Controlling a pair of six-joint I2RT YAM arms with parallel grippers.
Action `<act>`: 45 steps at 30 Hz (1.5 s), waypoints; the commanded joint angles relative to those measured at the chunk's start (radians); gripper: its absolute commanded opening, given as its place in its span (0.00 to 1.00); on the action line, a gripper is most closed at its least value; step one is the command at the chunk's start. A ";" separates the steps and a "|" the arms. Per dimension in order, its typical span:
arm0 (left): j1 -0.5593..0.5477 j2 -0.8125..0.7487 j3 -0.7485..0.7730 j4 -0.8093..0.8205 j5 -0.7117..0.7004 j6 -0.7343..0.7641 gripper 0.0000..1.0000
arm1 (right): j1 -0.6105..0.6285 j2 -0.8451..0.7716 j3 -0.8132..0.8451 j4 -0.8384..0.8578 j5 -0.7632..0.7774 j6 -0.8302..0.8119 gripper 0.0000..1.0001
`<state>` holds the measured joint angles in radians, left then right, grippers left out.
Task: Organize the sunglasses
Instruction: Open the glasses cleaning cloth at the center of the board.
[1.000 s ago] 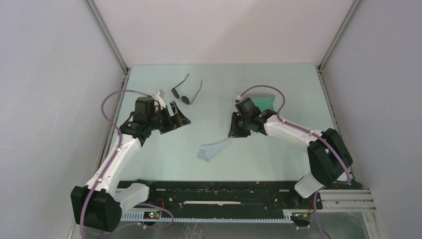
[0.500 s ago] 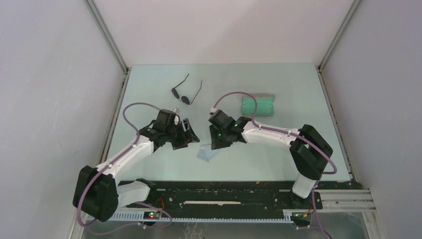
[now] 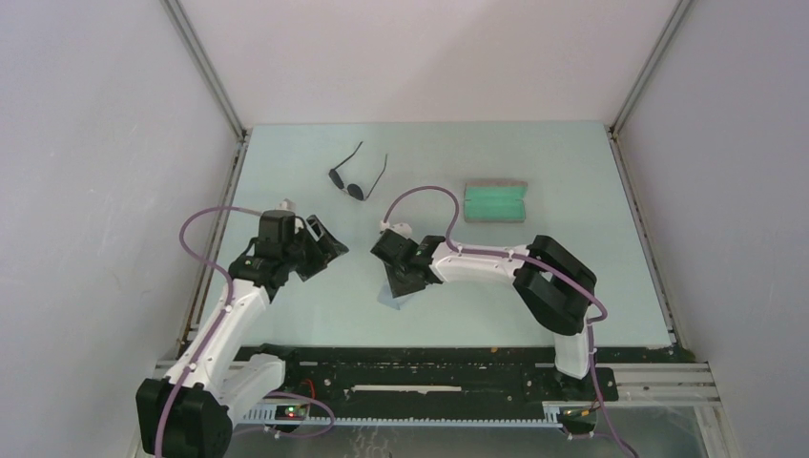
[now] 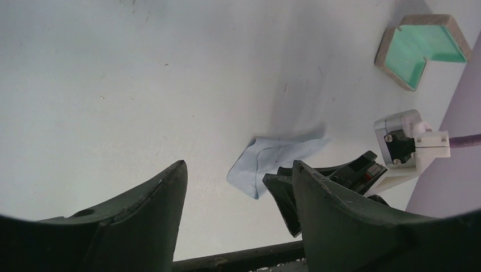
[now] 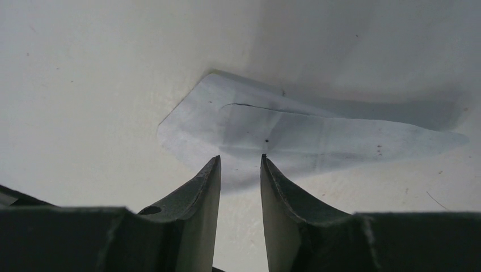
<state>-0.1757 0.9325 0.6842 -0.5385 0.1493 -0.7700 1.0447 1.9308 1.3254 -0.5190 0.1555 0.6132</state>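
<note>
The sunglasses [image 3: 354, 179], a thin black wire pair with dark oval lenses, lie open at the back of the table, apart from both grippers. They do not show in either wrist view. My left gripper [image 3: 322, 248] [image 4: 239, 164] stands open and empty above the table, left of the light blue cloth [image 4: 266, 158]. My right gripper [image 3: 399, 284] [image 5: 240, 157] hangs just over the cloth [image 5: 295, 130] with a narrow gap between its fingertips and nothing in it. The cloth [image 3: 388, 301] is mostly hidden under it in the top view.
A grey oblong case with green lining [image 3: 496, 202] [image 4: 422, 48] lies open at the back right. The black rail of the arm bases [image 3: 420, 367] runs along the near edge. Metal frame posts stand at the back corners.
My right gripper has swung left, away from the case, and come down over the cloth. My left gripper has pulled back from near the sunglasses and now sits left of the cloth.
</note>
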 commanded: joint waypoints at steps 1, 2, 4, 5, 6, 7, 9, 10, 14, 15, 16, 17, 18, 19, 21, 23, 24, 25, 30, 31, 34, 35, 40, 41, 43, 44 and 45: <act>0.010 0.003 -0.006 -0.009 -0.004 0.003 0.73 | 0.017 0.009 0.057 -0.008 0.092 0.020 0.38; 0.011 0.001 -0.009 -0.006 -0.001 0.005 0.73 | 0.017 0.015 0.061 -0.011 0.092 0.019 0.38; 0.012 -0.003 -0.009 -0.005 -0.001 0.007 0.73 | 0.018 0.021 0.068 -0.011 0.086 0.023 0.37; 0.012 -0.004 -0.010 -0.005 0.000 0.008 0.73 | 0.017 0.020 0.068 -0.008 0.081 0.022 0.37; 0.012 -0.004 -0.012 -0.005 0.000 0.008 0.73 | 0.018 0.020 0.070 -0.005 0.078 0.022 0.37; 0.012 -0.004 -0.013 -0.003 0.002 0.009 0.74 | 0.020 0.021 0.073 -0.005 0.078 0.020 0.37; 0.013 -0.003 -0.015 -0.003 0.004 0.010 0.73 | 0.021 0.032 0.089 -0.012 0.079 0.016 0.37; 0.013 -0.003 -0.015 -0.003 0.005 0.011 0.74 | 0.022 0.043 0.099 -0.019 0.078 0.016 0.38; 0.015 -0.006 -0.020 -0.003 0.006 0.011 0.75 | 0.027 0.071 0.129 -0.027 0.073 0.007 0.37; 0.016 -0.007 -0.022 -0.003 0.004 0.011 0.75 | 0.028 0.077 0.134 -0.029 0.072 0.006 0.37; 0.017 -0.008 -0.023 -0.002 0.003 0.011 0.75 | 0.028 0.084 0.139 -0.031 0.071 0.005 0.37; 0.019 -0.009 -0.024 -0.001 0.004 0.011 0.75 | 0.029 0.090 0.141 -0.032 0.069 0.005 0.37; 0.019 -0.009 -0.026 -0.001 0.004 0.012 0.75 | 0.029 0.097 0.141 -0.033 0.069 0.005 0.37; 0.021 -0.009 -0.027 -0.001 0.004 0.012 0.75 | 0.029 0.101 0.142 -0.033 0.069 0.006 0.37; 0.021 -0.006 -0.030 -0.001 0.006 0.014 0.75 | 0.029 0.109 0.143 -0.038 0.073 0.009 0.35; 0.022 -0.004 -0.031 0.002 0.009 0.015 0.75 | 0.029 0.110 0.142 -0.043 0.079 0.012 0.32; 0.022 -0.002 -0.032 0.003 0.009 0.015 0.75 | 0.029 0.109 0.140 -0.043 0.080 0.012 0.27; 0.022 0.000 -0.031 0.005 0.011 0.015 0.75 | 0.029 0.107 0.139 -0.043 0.079 0.012 0.23; 0.023 0.008 -0.031 0.011 0.017 0.017 0.75 | 0.028 0.083 0.126 -0.041 0.081 0.016 0.12; 0.024 0.009 -0.031 0.012 0.017 0.017 0.75 | 0.028 0.078 0.124 -0.041 0.082 0.017 0.12; 0.024 0.012 -0.032 0.014 0.022 0.017 0.75 | 0.028 0.057 0.114 -0.041 0.091 0.022 0.05; 0.023 0.012 -0.032 0.014 0.023 0.018 0.75 | 0.027 0.046 0.108 -0.041 0.091 0.023 0.00; 0.022 0.007 -0.033 0.018 0.031 0.022 0.75 | 0.013 -0.071 0.020 -0.018 0.114 0.036 0.00; 0.024 0.011 -0.037 0.021 0.032 0.025 0.75 | 0.009 -0.098 -0.009 0.000 0.106 0.032 0.00; 0.022 0.023 -0.048 0.027 0.034 0.027 0.75 | 0.003 -0.137 -0.047 0.018 0.092 0.031 0.00; 0.022 0.031 -0.052 0.031 0.039 0.029 0.75 | 0.005 -0.150 -0.058 0.014 0.091 0.033 0.00; 0.021 0.038 -0.059 0.036 0.049 0.026 0.75 | 0.008 -0.158 -0.070 0.009 0.093 0.034 0.00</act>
<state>-0.1612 0.9497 0.6643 -0.5377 0.1688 -0.7597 1.0538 1.8641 1.2877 -0.5400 0.2272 0.6338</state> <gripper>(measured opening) 0.748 0.006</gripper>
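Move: The cleaning cloth lies folded almost beneath the right hand, its middle roughly 1 cm ahead, 2 cm to the right and 2 cm below the half-open fingers. From that hand the open glasses case is about 20 cm ahead and 21 cm to the right, and the sunglasses some 25 cm ahead and 11 cm to the left. From the left hand the cloth's middle is about 16 cm to the right, 4 cm back and 12 cm below. The right hand, pointing steeply down, shifts about 2 cm left and 1 cm forward just above the cloth, then sinks 1 to 2 cm onto its left part and shuts the half-open fingers fully, pinching the fabric between the tips. With that grip kept it turns back, drawing the cloth about 3 cm to the right while rising some 2.5 cm and easing slightly back, with hardly any turn of the wrist. ##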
